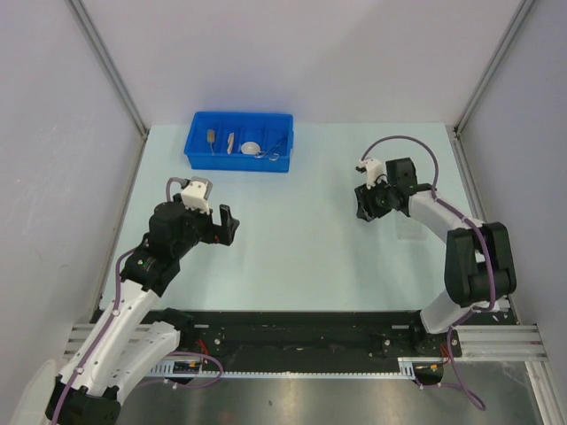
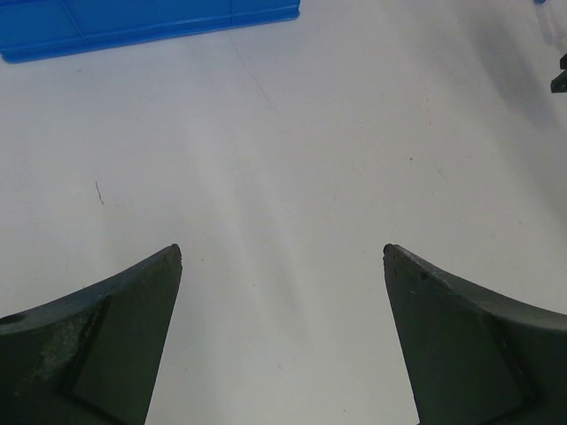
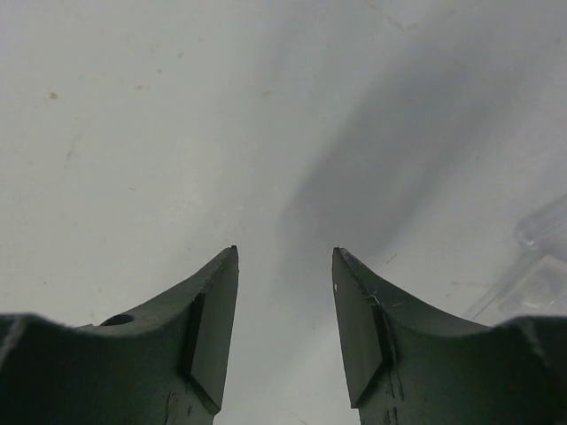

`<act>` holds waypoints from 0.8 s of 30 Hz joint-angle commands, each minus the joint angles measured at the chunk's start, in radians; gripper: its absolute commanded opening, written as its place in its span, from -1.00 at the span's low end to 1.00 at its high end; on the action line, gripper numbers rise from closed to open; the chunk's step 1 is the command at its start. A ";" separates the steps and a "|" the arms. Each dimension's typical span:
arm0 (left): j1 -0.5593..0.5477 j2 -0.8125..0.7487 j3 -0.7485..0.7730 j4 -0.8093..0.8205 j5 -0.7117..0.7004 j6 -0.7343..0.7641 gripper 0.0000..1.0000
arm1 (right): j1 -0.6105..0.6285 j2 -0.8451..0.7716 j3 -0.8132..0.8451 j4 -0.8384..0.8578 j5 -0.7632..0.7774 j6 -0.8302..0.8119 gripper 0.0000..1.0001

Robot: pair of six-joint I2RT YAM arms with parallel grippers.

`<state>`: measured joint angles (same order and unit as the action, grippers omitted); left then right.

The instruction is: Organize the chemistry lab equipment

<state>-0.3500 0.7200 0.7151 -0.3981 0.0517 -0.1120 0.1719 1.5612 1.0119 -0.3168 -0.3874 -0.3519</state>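
At the back left of the table stands a blue divided bin (image 1: 197,150). It holds two tan wooden-handled tools (image 1: 212,136), a white round dish (image 1: 252,148) and silver wire tongs (image 1: 275,151). My left gripper (image 1: 229,225) (image 2: 282,252) hovers open over bare table, well short of the bin, with nothing between its fingers. My right gripper (image 1: 366,206) (image 3: 285,251) is open over the right part of the table and holds nothing. A clear plastic piece (image 3: 537,268) shows at the right edge of the right wrist view; I cannot tell what it is. A blue-capped tube is partly in view at the top right corner of the left wrist view.
Grey walls and metal posts close in the table on the left, back and right. The bin's near wall (image 2: 133,27) shows at the top of the left wrist view. A black rail (image 1: 292,341) runs along the near edge between the arm bases.
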 commanded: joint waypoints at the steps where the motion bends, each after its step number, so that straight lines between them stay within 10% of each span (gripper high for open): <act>1: 0.009 -0.002 -0.005 0.028 -0.016 0.046 1.00 | 0.002 0.103 0.086 -0.053 0.177 0.105 0.02; 24: 0.009 -0.002 -0.005 0.031 -0.018 0.048 1.00 | -0.127 0.318 0.257 -0.096 0.374 0.171 0.50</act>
<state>-0.3500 0.7200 0.7151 -0.3981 0.0441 -0.1116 0.0731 1.8400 1.2034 -0.4011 -0.0338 -0.2005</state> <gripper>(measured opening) 0.996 0.748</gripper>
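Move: About 12 cm to the right hand's right, 11 cm farther out and roughly 9 cm below lies the loose test tube with the blue cap. The clear test tube rack stands some 18 cm to the hand's right, nearly level with it in reach (about 1 cm nearer) and 7 cm below. From the idle left hand, the loose tube is around 48 cm right, 18 cm ahead and 20 cm down. Dropping quickly by about 5 cm first, the empty right hand then sweeps right roughly 9 cm and works forward about half as much, towards the loose test tube beside the rack. The wrist swings clockwise some 25 degrees, its left side dipping and the fingers tipping further down, while they spread from half to three-quarters open. ##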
